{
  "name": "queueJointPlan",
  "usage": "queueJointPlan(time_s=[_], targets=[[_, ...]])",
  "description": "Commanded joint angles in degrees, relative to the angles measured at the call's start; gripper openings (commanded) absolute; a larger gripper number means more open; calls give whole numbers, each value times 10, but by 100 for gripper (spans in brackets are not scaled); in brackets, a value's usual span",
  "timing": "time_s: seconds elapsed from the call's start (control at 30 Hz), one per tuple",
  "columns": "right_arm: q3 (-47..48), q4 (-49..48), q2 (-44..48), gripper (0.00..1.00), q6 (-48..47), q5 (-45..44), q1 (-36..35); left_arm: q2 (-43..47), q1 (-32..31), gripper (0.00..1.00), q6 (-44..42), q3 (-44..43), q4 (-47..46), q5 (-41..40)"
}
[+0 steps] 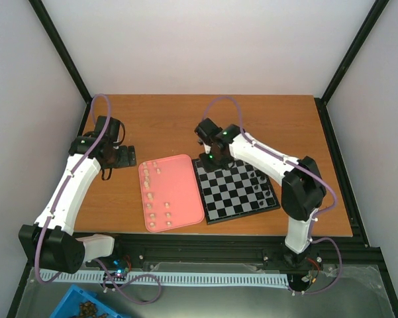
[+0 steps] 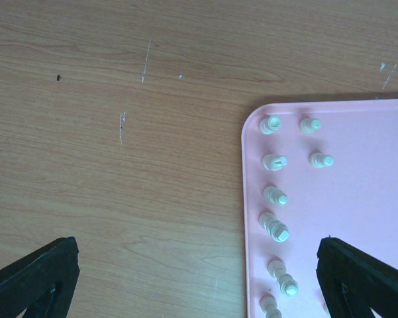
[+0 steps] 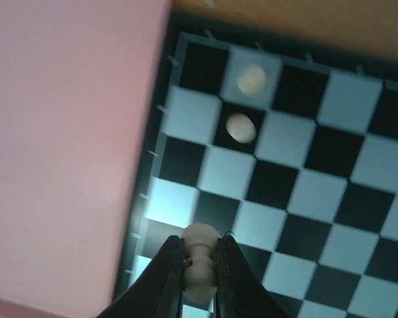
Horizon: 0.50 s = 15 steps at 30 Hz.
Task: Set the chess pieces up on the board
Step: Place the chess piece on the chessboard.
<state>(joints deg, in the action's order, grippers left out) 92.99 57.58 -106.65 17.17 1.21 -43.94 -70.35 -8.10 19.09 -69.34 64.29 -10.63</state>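
My right gripper (image 3: 200, 262) is shut on a cream chess piece (image 3: 200, 240), a pawn, held just above the board (image 3: 331, 199) near its left rim. Two cream pieces (image 3: 251, 79) (image 3: 240, 127) stand on squares at the board's far left corner. In the top view the right gripper (image 1: 208, 158) hangs over the board's (image 1: 238, 199) far left corner. Several cream chess pieces (image 2: 275, 196) stand in rows on the pink tray (image 2: 371, 199). My left gripper (image 2: 199, 291) is open, its fingers (image 2: 33, 281) wide apart over the tray's left edge and the bare table.
The pink tray (image 1: 175, 199) lies left of the board on the wooden table (image 1: 251, 126). Dark pieces (image 1: 259, 179) stand along the board's right side. A blue bin (image 1: 86, 308) sits below the table's near edge.
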Motion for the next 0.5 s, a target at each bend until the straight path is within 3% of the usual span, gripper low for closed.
queueJointPlan(time_s=[0.0,0.47], targets=[[-73,-12,10,3,13,-17,17,14,2,100,2,2,-2,7],[-96,-60,-29,3,12,-13,23,12,2,100,2,3,-3,5]])
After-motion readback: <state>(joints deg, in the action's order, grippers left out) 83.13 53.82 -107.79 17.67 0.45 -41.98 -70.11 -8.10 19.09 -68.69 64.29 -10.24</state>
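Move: The open light square just on the robot's side of the two placed white pieces, the likely target for the held chess piece, lies some 11 cm below the right hand, level with it in reach and about 1 cm to its right. The nearer placed piece stands about 3 cm beyond that square, the farther one about 6 cm beyond it. The pink tray's middle is some 14 cm left and 6 cm back. From the left hand the square is roughly 29 cm right, 2 cm ahead and 18 cm below. The chess piece, still pinched in the right hand's closed fingers, is brought down over the board by about 6 cm and some 3 cm to the right, towards the open light square. Most of that goes quickly, with a slight draw back; then the hand nearly stops and eases a little forward and left while sinking slowly. The fingers swing 5 to 10 degrees closer to straight down. ##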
